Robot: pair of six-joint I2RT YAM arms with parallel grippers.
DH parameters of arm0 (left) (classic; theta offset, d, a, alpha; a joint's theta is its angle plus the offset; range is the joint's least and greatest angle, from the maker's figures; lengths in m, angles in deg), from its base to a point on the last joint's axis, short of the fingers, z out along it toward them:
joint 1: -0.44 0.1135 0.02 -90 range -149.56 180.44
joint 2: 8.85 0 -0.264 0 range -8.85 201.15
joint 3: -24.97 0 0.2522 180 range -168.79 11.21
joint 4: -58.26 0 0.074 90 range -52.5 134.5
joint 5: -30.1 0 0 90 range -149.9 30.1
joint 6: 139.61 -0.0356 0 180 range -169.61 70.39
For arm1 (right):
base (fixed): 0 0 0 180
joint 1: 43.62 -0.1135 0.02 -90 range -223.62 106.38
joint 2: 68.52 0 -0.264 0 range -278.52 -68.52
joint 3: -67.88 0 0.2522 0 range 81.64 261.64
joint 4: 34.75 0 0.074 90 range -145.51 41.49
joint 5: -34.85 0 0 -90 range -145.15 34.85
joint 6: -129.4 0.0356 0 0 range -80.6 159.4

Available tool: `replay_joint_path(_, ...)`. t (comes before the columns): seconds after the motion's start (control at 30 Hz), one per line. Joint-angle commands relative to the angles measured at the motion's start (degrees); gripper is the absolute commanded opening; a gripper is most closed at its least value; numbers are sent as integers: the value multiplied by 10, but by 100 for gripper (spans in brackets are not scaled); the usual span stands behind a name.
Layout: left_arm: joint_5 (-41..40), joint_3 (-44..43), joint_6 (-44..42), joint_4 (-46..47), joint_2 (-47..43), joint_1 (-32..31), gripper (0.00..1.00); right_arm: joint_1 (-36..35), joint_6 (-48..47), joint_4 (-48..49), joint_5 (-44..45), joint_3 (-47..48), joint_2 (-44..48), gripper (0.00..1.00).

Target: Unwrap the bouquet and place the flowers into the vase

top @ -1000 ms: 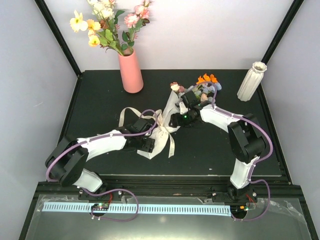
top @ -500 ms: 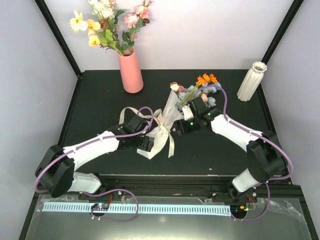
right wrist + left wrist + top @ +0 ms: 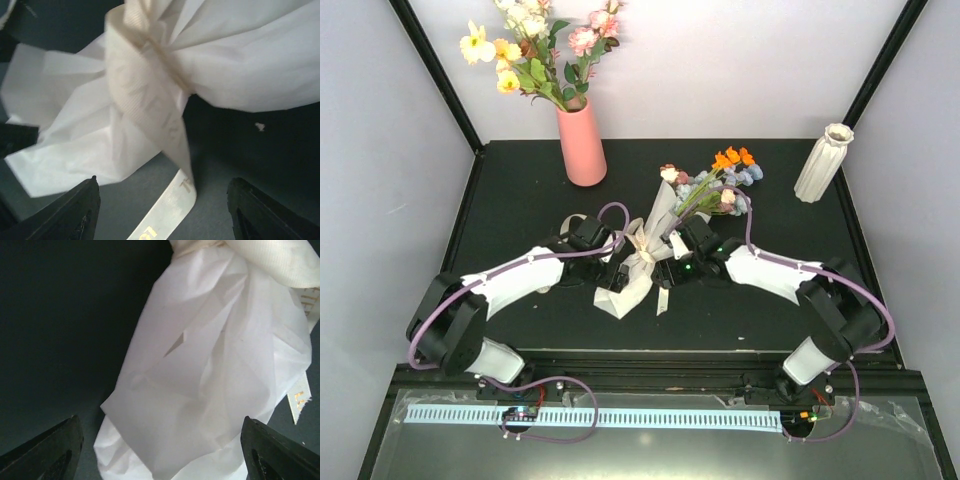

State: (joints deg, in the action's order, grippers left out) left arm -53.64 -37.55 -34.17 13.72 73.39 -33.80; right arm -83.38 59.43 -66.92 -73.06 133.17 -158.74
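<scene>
The bouquet (image 3: 642,262) lies on the black table, its white paper (image 3: 200,365) tied with cream ribbon (image 3: 145,105). The flowers (image 3: 725,172), orange, blue, pink and cream, stick out of the wrap towards the far right. My left gripper (image 3: 613,276) is open at the paper's lower end, which bulges between its fingertips (image 3: 55,450). My right gripper (image 3: 665,268) is open on the other side of the knot. A ribbon tail (image 3: 172,210) lies on the table between its fingers (image 3: 75,212). The white ribbed vase (image 3: 822,162) stands upright at the far right.
A salmon-pink vase (image 3: 582,143) with yellow, pink and white flowers stands at the back left. A loose ribbon loop (image 3: 578,222) lies behind my left wrist. Black frame posts (image 3: 435,70) rise at both back corners.
My right gripper has drawn back from the flower heads to the ribbon knot. My left gripper has shifted up towards the knot, and its jaws have opened wider.
</scene>
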Motion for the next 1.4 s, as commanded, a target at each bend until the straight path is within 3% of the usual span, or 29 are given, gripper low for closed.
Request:
replay_joint_path(0.0, 59, -20, -21, 37, 16, 6, 87, -1, 19, 19, 50, 23, -35, 70)
replay_joint_path(0.13, 58, -9, -13, 65, 31, 11, 85, -1, 34, 26, 58, 28, -51, 62)
replay_joint_path(0.23, 66, -4, -10, 81, 54, 20, 83, -1, 36, 31, 49, 30, -57, 48)
replay_joint_path(0.43, 57, 3, -7, 97, 84, 21, 76, -1, 36, 44, 38, 16, -33, 41)
replay_joint_path(0.77, 31, 12, -9, 96, 99, 21, 47, -1, 37, 53, 43, -4, -19, 41)
replay_joint_path(1.1, 37, 10, -15, 94, 109, 21, 29, -1, 37, 50, 30, 19, -65, 38)
replay_joint_path(1.27, 39, 11, -19, 93, 110, 21, 22, -1, 35, 52, 4, 31, -88, 21)
replay_joint_path(1.37, 41, 11, -18, 94, 108, 21, 17, -1, 32, 49, -7, 40, -102, 3)
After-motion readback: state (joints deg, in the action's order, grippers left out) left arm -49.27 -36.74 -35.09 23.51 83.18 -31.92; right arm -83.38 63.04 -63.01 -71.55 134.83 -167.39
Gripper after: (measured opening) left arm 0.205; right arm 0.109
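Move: The bottom end of the wrapping paper lies almost under the left hand, some 2 cm to its right, 1 cm ahead and 4 cm below; the ribbon knot is about 5 cm right of that hand and 6 cm ahead. The right hand's target, the near ribbon tail, hangs about 1 cm ahead, 1 cm left and 3 cm below it, with the knot roughly 3 cm ahead and 5 cm left, and the flowers some 18 cm ahead and 10 cm right. The left fingers pinch the bottom end of the paper, having sunk about 4 cm while easing forward and a little right, closing from wide open. The right hand dips forward and down onto the near ribbon tail with its fingers half closing, rises slightly, then sinks again to about 4 cm below its start and closes nearly shut on the ribbon. ##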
